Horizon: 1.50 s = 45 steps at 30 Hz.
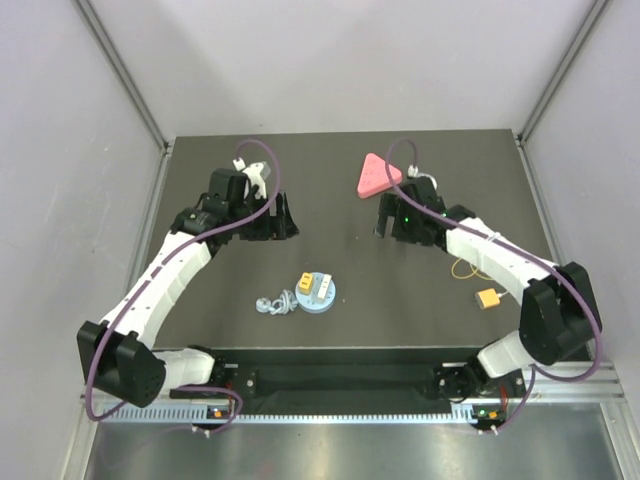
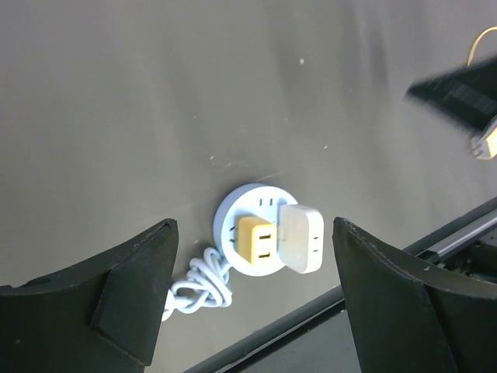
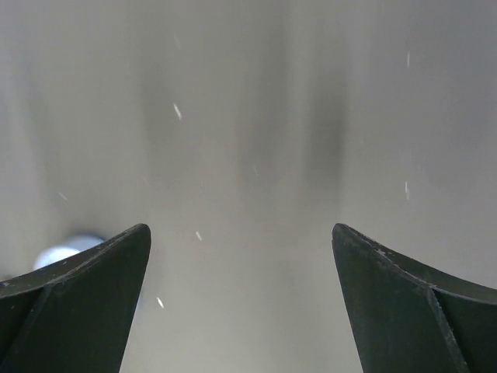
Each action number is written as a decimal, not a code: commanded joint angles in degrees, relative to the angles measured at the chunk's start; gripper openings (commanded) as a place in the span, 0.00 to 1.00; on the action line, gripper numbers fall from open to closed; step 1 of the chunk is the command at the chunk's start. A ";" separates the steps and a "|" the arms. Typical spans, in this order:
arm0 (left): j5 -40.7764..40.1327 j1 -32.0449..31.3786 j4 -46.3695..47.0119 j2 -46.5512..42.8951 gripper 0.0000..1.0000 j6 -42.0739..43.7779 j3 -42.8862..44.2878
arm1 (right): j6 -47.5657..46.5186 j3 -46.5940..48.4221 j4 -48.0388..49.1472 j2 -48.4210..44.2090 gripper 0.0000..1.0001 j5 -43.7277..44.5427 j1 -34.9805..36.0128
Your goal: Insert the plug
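Observation:
A round pale-blue socket [image 1: 316, 292] [image 2: 233, 221] lies near the table's front middle. A yellow plug [image 1: 305, 283] [image 2: 258, 239] and a white plug [image 1: 324, 289] [image 2: 301, 238] sit on its face; the white one overhangs the rim. A coiled white cable [image 1: 275, 303] [image 2: 200, 286] trails off to the socket's left. My left gripper [image 1: 280, 222] [image 2: 254, 224] hangs open behind and left of the socket, with nothing between its fingers. Behind and right of the socket, my right gripper [image 1: 388, 225] [image 3: 241, 228] is open and empty over bare table; its view is blurred.
A pink triangular block [image 1: 377, 176] lies at the back, just beyond the right gripper. A small yellow connector [image 1: 488, 298] with a thin yellow wire [image 1: 462, 268] rests on the right side. The table's front edge and a metal rail [image 1: 350, 412] run below the socket.

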 commanded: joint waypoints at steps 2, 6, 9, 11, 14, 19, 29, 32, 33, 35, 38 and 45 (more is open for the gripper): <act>-0.37 0.06 0.72 -0.58 0.84 1.95 -0.26 | -2.01 6.27 6.01 2.45 0.99 -1.28 -3.91; -0.10 0.06 4.13 -3.21 0.84 1.24 -2.00 | 1.32 8.47 11.28 7.53 0.99 -1.97 -7.43; -0.46 0.06 6.08 -6.02 0.84 0.89 -4.46 | 3.71 8.74 19.80 11.31 0.97 -6.89 -10.42; -0.37 0.06 5.64 -6.20 0.84 1.33 -5.09 | 3.71 10.83 23.41 14.04 0.96 -9.00 -11.48; -2.65 0.06 2.57 -6.03 0.83 3.44 -4.74 | 4.66 15.22 25.00 20.28 0.97 -12.85 -13.76; -1.60 0.06 3.18 -6.81 0.83 2.74 -5.96 | 8.71 16.82 34.31 27.31 0.95 -15.16 -16.66; -0.72 0.06 4.41 -5.06 0.82 0.28 -6.14 | 19.61 21.84 43.44 40.32 0.87 -17.36 -17.72; -1.77 0.15 4.06 -4.71 0.82 0.54 -5.88 | 19.62 22.53 44.17 41.99 0.82 -16.74 -17.72; -1.95 0.06 4.06 -4.36 0.82 0.54 -5.71 | 19.27 22.88 44.25 42.26 0.82 -16.91 -17.81; -2.30 0.06 3.80 -4.00 0.82 0.45 -5.62 | 18.82 23.06 44.95 42.79 0.79 -17.53 -17.90; -1.95 0.06 4.15 -3.30 0.82 -0.07 -5.44 | 18.91 22.89 46.45 43.84 0.72 -18.67 -17.98; -2.65 0.06 4.15 -3.12 0.82 -1.56 -4.74 | 20.14 21.40 51.72 44.37 0.40 -24.20 -18.86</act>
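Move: The pink triangle lies some 25 cm ahead of my open right hand, about 2 cm to its left and roughly 9 cm below. The round socket block with its plugs is about 15 cm back from that hand, 17 cm to its left and 11 cm down; the loop of yellow cord is about 8 cm back and 19 cm to its right, down on the table. From my idle left hand, the triangle is some 27 cm ahead, 23 cm to the right and 19 cm below. I swing my right hand about 24 cm forward to the pink triangle, rising slightly at first, then sinking to some 6 cm below where I began and easing off as I arrive. On the way I roll it some 30 degrees, left side up, with a slight clockwise turn, and near the end I close the fingers to under half open about the triangle's right-hand part. My left hand only sinks a couple of centimetres, still open. ##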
